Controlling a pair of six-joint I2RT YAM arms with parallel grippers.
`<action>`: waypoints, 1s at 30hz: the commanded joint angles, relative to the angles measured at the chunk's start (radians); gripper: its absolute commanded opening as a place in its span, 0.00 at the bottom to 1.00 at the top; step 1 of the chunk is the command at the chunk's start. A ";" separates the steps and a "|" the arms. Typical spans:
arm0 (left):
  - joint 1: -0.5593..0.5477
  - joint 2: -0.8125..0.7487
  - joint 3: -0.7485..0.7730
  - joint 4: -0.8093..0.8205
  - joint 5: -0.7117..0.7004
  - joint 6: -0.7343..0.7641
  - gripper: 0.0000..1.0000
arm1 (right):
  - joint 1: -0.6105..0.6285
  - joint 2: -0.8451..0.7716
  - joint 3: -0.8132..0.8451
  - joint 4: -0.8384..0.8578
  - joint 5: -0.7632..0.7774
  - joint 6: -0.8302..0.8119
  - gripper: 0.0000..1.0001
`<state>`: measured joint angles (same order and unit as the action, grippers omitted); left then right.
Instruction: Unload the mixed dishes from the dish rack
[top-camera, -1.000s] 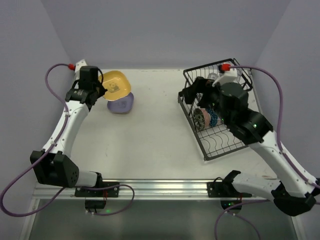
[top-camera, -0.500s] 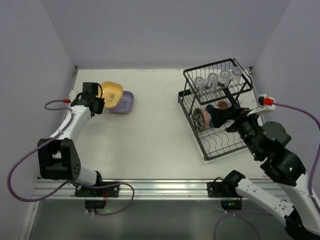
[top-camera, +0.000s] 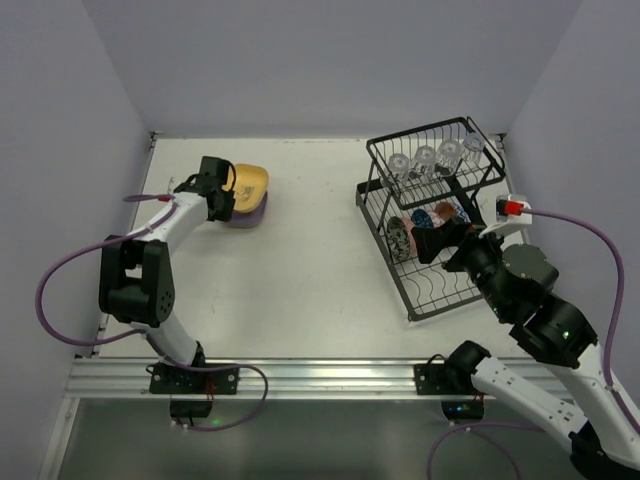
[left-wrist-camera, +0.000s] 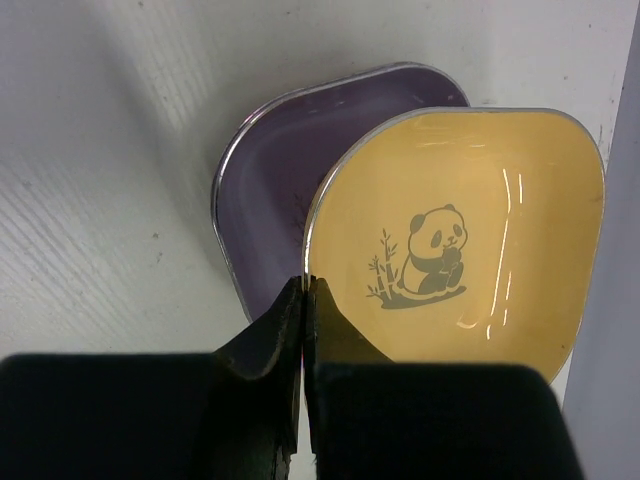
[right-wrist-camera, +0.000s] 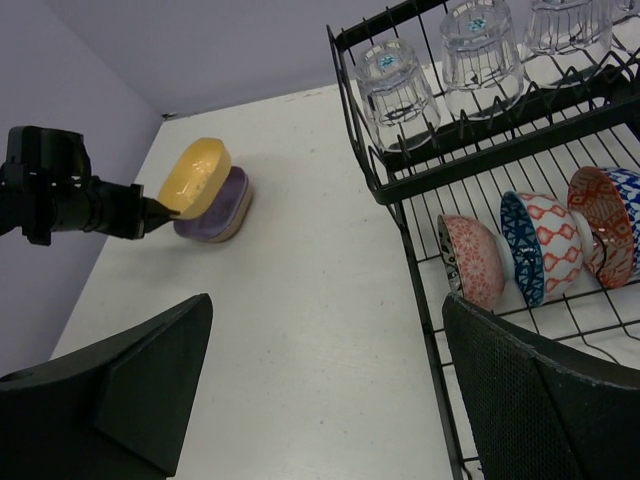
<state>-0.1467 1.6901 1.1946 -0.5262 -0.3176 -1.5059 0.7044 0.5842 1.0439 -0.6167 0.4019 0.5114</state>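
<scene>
My left gripper is shut on the rim of a yellow plate with a panda print. The plate hangs tilted over the lavender plate on the table; I cannot tell whether they touch. The black dish rack stands at the right. Its upper shelf holds several upturned clear glasses. Three patterned bowls stand on edge in the lower tray: pink, blue-and-red, orange-and-blue. My right gripper hovers open beside them, holding nothing.
Grey walls close in the table on the left, back and right. The white tabletop stretches between the plates and the rack. The rack's black wire frame runs close to my right finger.
My left arm has lowered the yellow plate towards the lavender plate. My right arm has pulled back from the rack's upper shelf to the lower tray.
</scene>
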 joint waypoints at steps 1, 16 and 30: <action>-0.001 -0.004 0.039 -0.001 -0.090 -0.065 0.00 | -0.002 -0.017 -0.012 0.011 0.021 -0.017 0.99; -0.028 0.054 0.037 -0.003 -0.132 -0.053 0.04 | -0.003 0.000 -0.033 0.011 0.034 -0.027 0.99; -0.028 -0.024 0.007 0.051 -0.106 -0.031 0.73 | -0.003 0.032 -0.036 0.012 0.034 -0.034 0.99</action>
<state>-0.1719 1.7435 1.2022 -0.5156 -0.3809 -1.5261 0.7044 0.5957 1.0088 -0.6231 0.4107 0.4896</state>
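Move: The left hand holds the yellow dish by the rim, its middle about 6 cm ahead and 3 cm to the right, roughly level with the fingers. It goes onto the purple dish, already on the brown one, whose middle lies some 4 cm ahead, 3 cm to the right and 6 cm below; nothing else stands near. From the right hand the purple dish lies about 26 cm ahead, 42 cm left and 32 cm below. Still pinching the yellow dish's rim, the left hand drifts not quite 1 cm to the left, then comes back as it sinks about 2.5 cm, lowering the dish onto the purple one with hardly any turn of the wrist. Once down, it stays put while the fingers open to roughly two thirds and let go of the rim, and only at the very end does it start to rise, by about half a centimetre. ##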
